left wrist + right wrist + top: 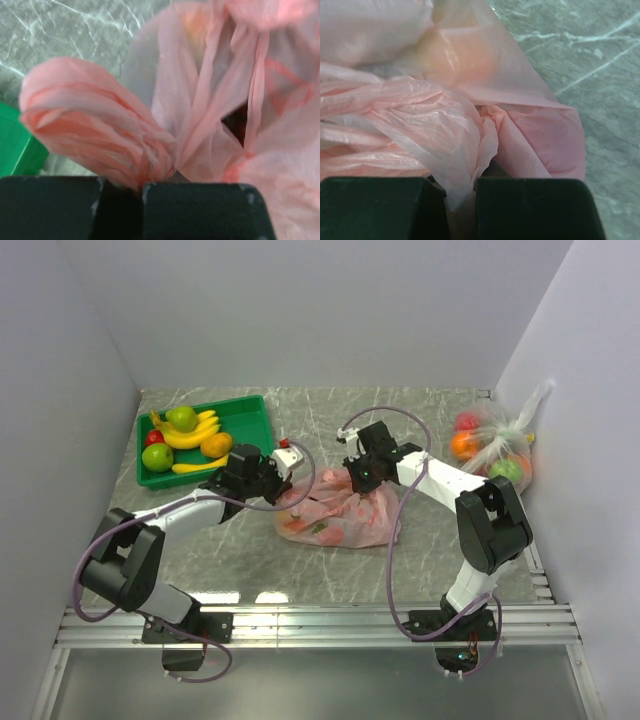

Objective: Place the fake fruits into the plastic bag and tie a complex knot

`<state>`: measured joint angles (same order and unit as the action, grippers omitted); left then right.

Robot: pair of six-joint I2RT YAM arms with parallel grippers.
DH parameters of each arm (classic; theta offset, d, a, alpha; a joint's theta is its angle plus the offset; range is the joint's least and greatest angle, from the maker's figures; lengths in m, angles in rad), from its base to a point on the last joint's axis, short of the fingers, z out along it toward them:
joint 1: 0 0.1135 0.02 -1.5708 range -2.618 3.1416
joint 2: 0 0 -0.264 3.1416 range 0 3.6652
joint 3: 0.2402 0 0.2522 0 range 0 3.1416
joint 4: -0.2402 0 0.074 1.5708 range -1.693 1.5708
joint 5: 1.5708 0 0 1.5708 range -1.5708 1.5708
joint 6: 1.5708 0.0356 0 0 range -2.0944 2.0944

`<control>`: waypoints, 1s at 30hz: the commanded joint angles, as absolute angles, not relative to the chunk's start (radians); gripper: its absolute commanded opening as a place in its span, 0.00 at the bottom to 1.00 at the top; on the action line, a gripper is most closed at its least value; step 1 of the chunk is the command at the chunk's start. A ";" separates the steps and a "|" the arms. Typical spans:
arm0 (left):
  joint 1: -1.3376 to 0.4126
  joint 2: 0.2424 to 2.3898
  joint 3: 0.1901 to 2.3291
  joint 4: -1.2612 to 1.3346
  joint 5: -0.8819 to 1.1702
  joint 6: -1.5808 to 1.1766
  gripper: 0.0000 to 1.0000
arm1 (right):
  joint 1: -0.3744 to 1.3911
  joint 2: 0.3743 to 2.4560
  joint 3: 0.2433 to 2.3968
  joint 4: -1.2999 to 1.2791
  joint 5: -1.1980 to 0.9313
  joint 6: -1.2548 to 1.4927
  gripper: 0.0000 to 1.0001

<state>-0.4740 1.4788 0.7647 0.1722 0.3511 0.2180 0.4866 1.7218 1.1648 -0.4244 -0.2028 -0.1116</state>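
Note:
The pink plastic bag (335, 512) lies crumpled in the middle of the table, with reddish fake fruits (318, 529) showing faintly through its film. My left gripper (277, 483) is at the bag's left end, shut on a bunched pink handle loop (95, 120). My right gripper (359, 479) is at the bag's upper right, shut on a gathered fold of the bag (455, 150). An orange fruit (465, 55) glows through the film in the right wrist view. The knot is out of view.
A green tray (252, 415) at the back left holds green apples (182, 418), bananas (190, 436), an orange and a red fruit. A clear bag of fruit (495, 445) with a white tufted top leans against the right wall.

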 commanded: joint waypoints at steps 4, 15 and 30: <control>-0.472 1.398 0.761 -0.046 0.328 0.610 0.01 | 0.474 1.717 1.166 -0.492 -0.077 -0.190 0.00; -0.469 1.353 0.727 -0.173 0.380 0.755 0.00 | 0.445 1.665 1.133 -0.508 -0.142 -0.207 0.00; -0.541 1.476 1.178 -0.469 0.840 0.781 0.04 | 0.469 1.617 1.344 -0.571 -0.482 0.026 0.00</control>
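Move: The plastic bag lies between the hands, each still pinching one gathered handle. Its fruit-filled middle is about 15 cm right and 4 cm back of the left hand, roughly 5 cm lower; from the right hand it is some 5 cm left, 6 cm back and slightly lower. The green tray's middle stands about 19 cm left of the left hand, 14 cm farther out and 6 cm lower. The bag's two handles stay pinched in shut fingers and are first drawn slightly apart and back, the left one about 4 cm left and back, the right one only a centimetre or two. Then both hands lift them quickly, some 10 cm, while closing in on each other; the left wrist ends turned about 30 degrees clockwise. ##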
